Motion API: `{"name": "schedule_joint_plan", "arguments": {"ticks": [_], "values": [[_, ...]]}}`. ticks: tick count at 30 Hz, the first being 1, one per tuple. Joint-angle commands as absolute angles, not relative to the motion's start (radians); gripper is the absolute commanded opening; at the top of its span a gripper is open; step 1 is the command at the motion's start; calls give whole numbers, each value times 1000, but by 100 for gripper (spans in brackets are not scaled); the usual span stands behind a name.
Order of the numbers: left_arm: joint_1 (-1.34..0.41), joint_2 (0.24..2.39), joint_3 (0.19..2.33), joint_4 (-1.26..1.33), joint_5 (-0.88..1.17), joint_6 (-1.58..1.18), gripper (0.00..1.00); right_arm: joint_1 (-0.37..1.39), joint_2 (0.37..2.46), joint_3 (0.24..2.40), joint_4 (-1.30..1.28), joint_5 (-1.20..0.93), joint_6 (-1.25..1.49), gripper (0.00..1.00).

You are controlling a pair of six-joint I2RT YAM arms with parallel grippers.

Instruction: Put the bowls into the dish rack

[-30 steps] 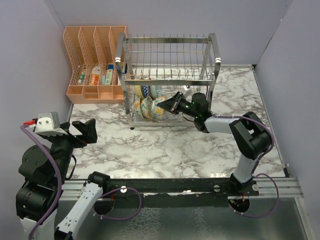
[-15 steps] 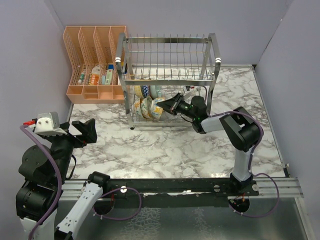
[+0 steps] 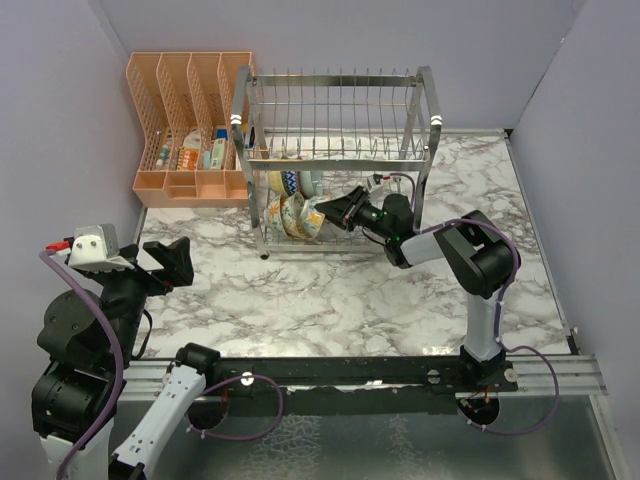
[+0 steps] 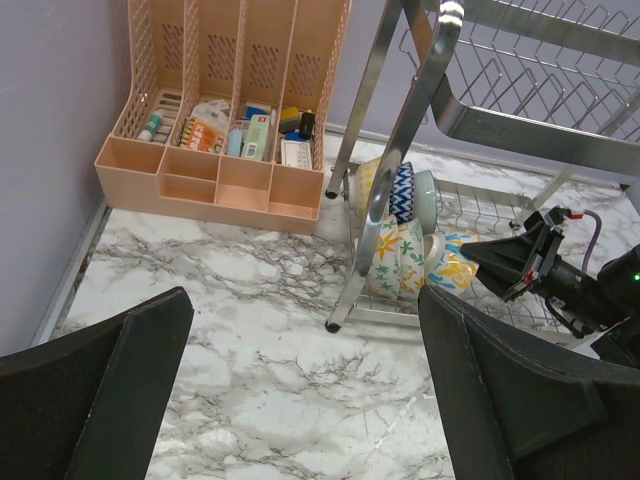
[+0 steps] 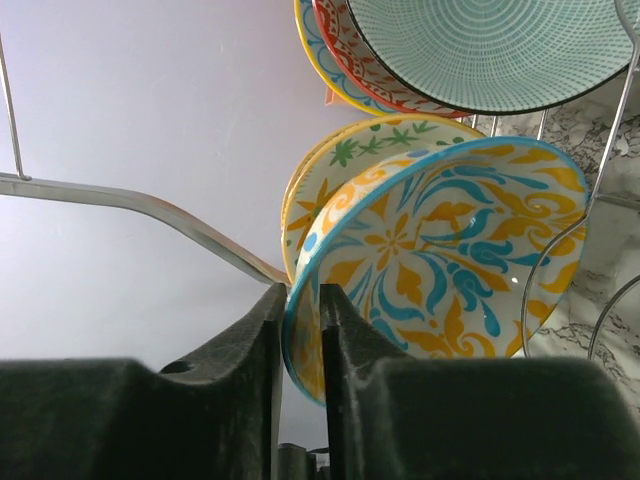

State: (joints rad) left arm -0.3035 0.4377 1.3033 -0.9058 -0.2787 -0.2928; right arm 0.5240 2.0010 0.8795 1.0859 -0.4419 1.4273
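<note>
The chrome dish rack [image 3: 335, 95] stands at the back of the table. Several bowls stand on edge in its lower tier [image 3: 292, 205]. My right gripper [image 3: 325, 213] reaches into that tier and is shut on the rim of a bowl with a yellow and blue floral design [image 5: 440, 260], which leans against a green-leaf bowl [image 5: 350, 150]. A red-patterned bowl [image 5: 345, 60] and a pale teal bowl [image 5: 480, 50] stand behind. In the left wrist view the bowls [image 4: 405, 235] show inside the rack. My left gripper [image 3: 165, 262] is open and empty over the table's left side.
A peach plastic organizer [image 3: 185, 130] with small items stands left of the rack, also in the left wrist view [image 4: 225, 110]. Purple walls close in the left, back and right. The marble tabletop [image 3: 330, 290] lies in front of the rack.
My right gripper has lowered the bowl a little in the rack's lower tier; its elbow has risen. The left arm has not moved.
</note>
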Motion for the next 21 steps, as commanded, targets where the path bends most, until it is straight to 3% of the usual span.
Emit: {"name": "schedule_joint_plan", "arguments": {"ticks": [1,9,21], "values": [[-308,445,1309,-905,-295,-286,99,509,2020,869,1121,-462,1433,23],[-307,448,1315,-905,-295,-286,99,509,1988,878,1140,-484,1409,36],[-307,462,1310,-900,-290,-304,99,509,1896,833,1194,-538,1423,36]]}}
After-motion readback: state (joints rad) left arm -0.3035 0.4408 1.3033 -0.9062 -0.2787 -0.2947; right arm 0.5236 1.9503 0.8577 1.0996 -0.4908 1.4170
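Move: The right fingers are around the raised rim of the blue-and-orange bowl, which leans in the lower rack; its middle lies about 4 cm below the hand point, 3 cm to the left and 2 cm ahead. The nearer leaf bowl is some 8 cm left of the hand and 1 cm ahead, while the teal bowl is 8 cm ahead and 4 cm left, both about 5 cm lower. From the idle left hand the blue-and-orange bowl is roughly 26 cm ahead, 25 cm right and 29 cm below. The right hand stays nearly in place over the lower rack while its fingers part to roughly a third open, letting go of the rim of the blue-and-orange bowl. Easing back only slightly at first, it then lifts about 2 cm and draws back some 1.5 cm, its fingers coming clear of the rim and away from the bowl, with the wrist almost unturned and the opening held. ##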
